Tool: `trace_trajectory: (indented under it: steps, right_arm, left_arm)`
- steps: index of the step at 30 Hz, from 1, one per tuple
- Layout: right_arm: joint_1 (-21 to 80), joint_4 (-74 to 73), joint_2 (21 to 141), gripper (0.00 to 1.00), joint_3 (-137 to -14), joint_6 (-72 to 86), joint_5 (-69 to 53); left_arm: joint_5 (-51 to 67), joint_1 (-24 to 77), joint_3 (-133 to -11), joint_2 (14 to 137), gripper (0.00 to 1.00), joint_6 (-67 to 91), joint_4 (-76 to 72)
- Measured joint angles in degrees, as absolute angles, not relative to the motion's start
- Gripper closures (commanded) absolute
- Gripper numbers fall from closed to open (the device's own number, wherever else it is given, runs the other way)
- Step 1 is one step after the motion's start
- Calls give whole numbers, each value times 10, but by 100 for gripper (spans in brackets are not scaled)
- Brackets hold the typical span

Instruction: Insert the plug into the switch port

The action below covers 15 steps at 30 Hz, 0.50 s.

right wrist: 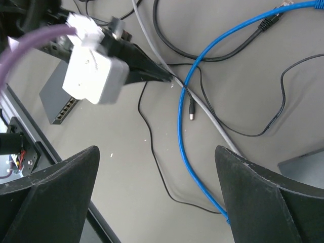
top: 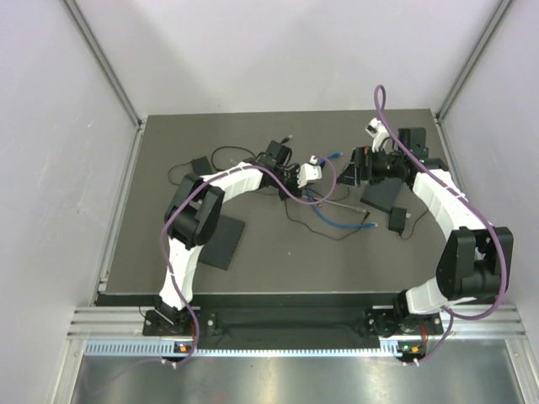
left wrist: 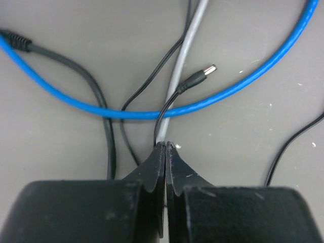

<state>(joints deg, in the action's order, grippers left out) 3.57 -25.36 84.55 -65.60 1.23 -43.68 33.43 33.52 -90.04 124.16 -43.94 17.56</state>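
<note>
The plug is a small black barrel plug with a metal tip on a thin black cable. It lies on the grey mat just ahead of my left gripper. That gripper is shut, and the plug's cable runs into its fingertips, above a grey cable. The right wrist view shows the same plug and the left gripper pinching beside it. A flat dark switch with a row of ports lies behind, also visible from above. My right gripper hovers open over the cables, holding nothing.
A blue network cable loops around the plug, its connector farther off. A second dark flat box, a black adapter and a small black block lie on the mat. Thin black leads cross the middle.
</note>
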Motion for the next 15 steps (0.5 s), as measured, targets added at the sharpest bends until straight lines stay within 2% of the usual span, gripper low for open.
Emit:
trace_trajectory:
  steps: [2, 3, 4, 5, 6, 8, 9, 12, 15]
  right_arm:
    - [36, -254, 852, 1, -657, 12, -437]
    - [36, -254, 855, 0, -658, 12, -437]
    - [36, -254, 860, 0, -659, 11, -437]
    - [36, -255, 864, 0, -660, 11, -437]
    - [36, -255, 867, 0, -661, 10, -438]
    - [36, -258, 870, 0, -662, 3, -438]
    - [36, -259, 870, 1, -662, 1, -438]
    - [36, -260, 870, 0, -662, -4, -438]
    - [36, -262, 870, 0, -662, -5, -439]
  left_arm:
    - [335, 330, -900, 1238, 100, -433, 176]
    - [336, 328, -901, 1236, 92, -434, 178]
    - [336, 326, -903, 1233, 78, -437, 183]
    - [337, 324, -905, 1231, 70, -443, 187]
    - [341, 322, -908, 1229, 63, -448, 190]
    - [350, 320, -908, 1223, 57, -454, 191]
    - [357, 320, -905, 1217, 48, -459, 189]
    - [388, 318, -869, 1192, 45, -470, 166]
    - [416, 318, -857, 1184, 54, -484, 158]
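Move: The plug on the thin black cable lies about 5 cm to the left gripper's right, 3 cm back and 2 cm below it. The blue cable crosses the grey cable some 3 cm to the gripper's right, level with it fore and aft and 2 cm below. The black network plug is roughly 10 cm ahead and 8 cm right. From the right gripper, the thin cable's plug is around 12 cm left, 2 cm ahead and 16 cm down. Raise the left gripper about 3.5 cm off the cables, spreading its shut fingers to roughly half open so they come free of the thin black cable. Once rising, ease it back some 2 cm and tilt the fingertips up and round clockwise, 5 to 10 degrees. Let the wide-open right gripper sink just over 1 cm. ##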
